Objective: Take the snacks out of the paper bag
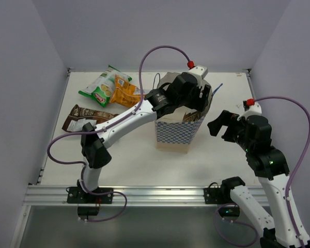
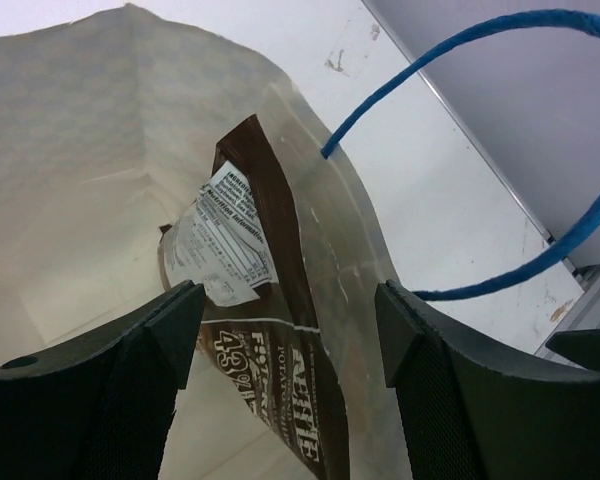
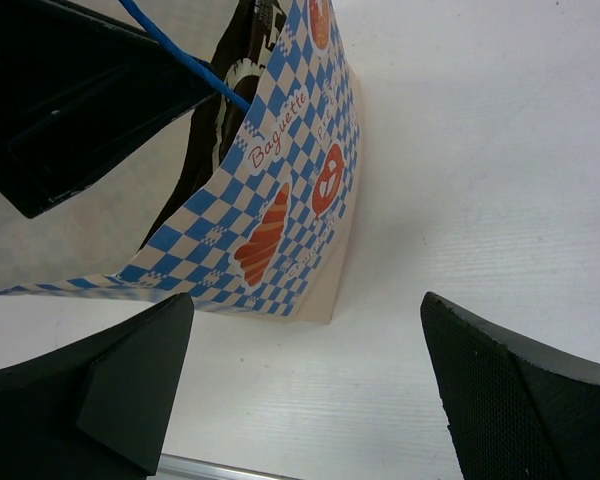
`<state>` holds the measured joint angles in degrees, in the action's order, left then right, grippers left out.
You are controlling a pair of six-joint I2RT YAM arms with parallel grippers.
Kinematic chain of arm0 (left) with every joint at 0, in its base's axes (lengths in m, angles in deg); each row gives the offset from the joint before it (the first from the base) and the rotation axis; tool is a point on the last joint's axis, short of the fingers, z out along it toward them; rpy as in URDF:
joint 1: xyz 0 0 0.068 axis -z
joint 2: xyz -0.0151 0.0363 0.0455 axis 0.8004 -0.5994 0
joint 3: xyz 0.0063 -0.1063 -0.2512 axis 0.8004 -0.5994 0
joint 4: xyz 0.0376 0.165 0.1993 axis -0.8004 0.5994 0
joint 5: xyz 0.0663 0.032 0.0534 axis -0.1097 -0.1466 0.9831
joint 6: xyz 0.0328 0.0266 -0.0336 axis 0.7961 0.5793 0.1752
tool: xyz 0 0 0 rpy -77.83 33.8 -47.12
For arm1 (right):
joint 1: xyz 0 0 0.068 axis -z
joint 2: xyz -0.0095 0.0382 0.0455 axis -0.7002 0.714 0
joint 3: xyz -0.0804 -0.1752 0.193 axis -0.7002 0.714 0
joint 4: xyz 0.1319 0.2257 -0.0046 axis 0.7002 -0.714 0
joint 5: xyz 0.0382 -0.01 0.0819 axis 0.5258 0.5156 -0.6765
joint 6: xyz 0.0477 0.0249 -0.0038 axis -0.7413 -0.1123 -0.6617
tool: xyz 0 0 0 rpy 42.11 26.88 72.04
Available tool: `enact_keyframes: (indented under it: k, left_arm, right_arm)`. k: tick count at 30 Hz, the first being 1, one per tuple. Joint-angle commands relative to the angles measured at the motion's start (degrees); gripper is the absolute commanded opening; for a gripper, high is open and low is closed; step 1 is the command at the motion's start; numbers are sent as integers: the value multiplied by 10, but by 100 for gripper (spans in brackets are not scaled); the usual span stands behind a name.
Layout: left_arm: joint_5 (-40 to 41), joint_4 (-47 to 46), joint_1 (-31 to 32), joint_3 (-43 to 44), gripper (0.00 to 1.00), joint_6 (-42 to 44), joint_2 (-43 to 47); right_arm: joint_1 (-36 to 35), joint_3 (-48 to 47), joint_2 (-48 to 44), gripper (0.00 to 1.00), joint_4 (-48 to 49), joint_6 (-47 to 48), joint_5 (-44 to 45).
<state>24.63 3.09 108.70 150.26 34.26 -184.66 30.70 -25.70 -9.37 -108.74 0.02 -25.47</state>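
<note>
The blue-and-white checked paper bag (image 1: 176, 133) stands upright mid-table. My left gripper (image 1: 195, 103) reaches into its mouth from above. In the left wrist view this gripper (image 2: 290, 335) is open, its fingers either side of a dark brown packet (image 2: 280, 330) that leans on the cream inner wall. My right gripper (image 1: 220, 126) hovers just right of the bag, open and empty; in its wrist view (image 3: 305, 350) the bag (image 3: 280, 210) lies ahead. A green-and-white packet (image 1: 101, 88), an orange packet (image 1: 125, 92) and a second dark brown packet (image 1: 85, 118) lie on the table at the left.
A blue string handle (image 2: 460, 50) loops over the bag's rim beside my left gripper's right finger. The white table (image 1: 144, 165) is walled at the back and sides. A metal rail (image 1: 144, 194) runs along its near edge.
</note>
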Motion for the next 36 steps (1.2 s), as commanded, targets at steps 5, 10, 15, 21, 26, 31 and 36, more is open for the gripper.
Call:
enact_keyframes:
  k: [5,10,15,21,26,31,36]
  left_arm:
    - [-12,0,1,59,72,9,-48]
    - [6,9,0,53,66,10,-64]
    - [12,11,-3,51,50,11,-76]
    - [17,17,-9,78,11,22,-68]
    - [41,11,-12,103,0,43,-30]
    - [42,-18,-14,106,0,64,16]
    - [46,-65,-15,104,0,88,60]
  right_arm:
    - [4,0,-2,99,9,4,6]
    - [3,4,-3,99,10,5,8]
    - [3,9,-2,99,11,5,7]
    - [3,9,-3,99,11,10,7]
    - [3,11,-4,99,11,13,8]
    - [3,10,-6,99,12,16,8]
    - [3,9,-9,99,11,19,7]
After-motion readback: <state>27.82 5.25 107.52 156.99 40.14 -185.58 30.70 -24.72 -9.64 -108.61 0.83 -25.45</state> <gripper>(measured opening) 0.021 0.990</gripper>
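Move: The last brown snack pack stands in the paper bag along its right wall, its middle about 9 cm below my left hand and 2 cm ahead and to the right. The paper bag's own middle is some 7 cm to the left, 2 cm back and 14 cm down; the blue handle arches about 6 cm to the right and 3 cm ahead, slightly lower. From my right hand the pack is roughly 12 cm ahead, 6 cm to the left and 8 cm lower. I sink my open left hand about 5 cm into the bag's mouth, easing slightly right and forward, and close my fingers to pinch the upper part of the brown pack. Keeping that grip I pull it up some 9 cm, gathering speed and drifting about 3 cm back to the left, the fingertips tilting up a little towards the end. ##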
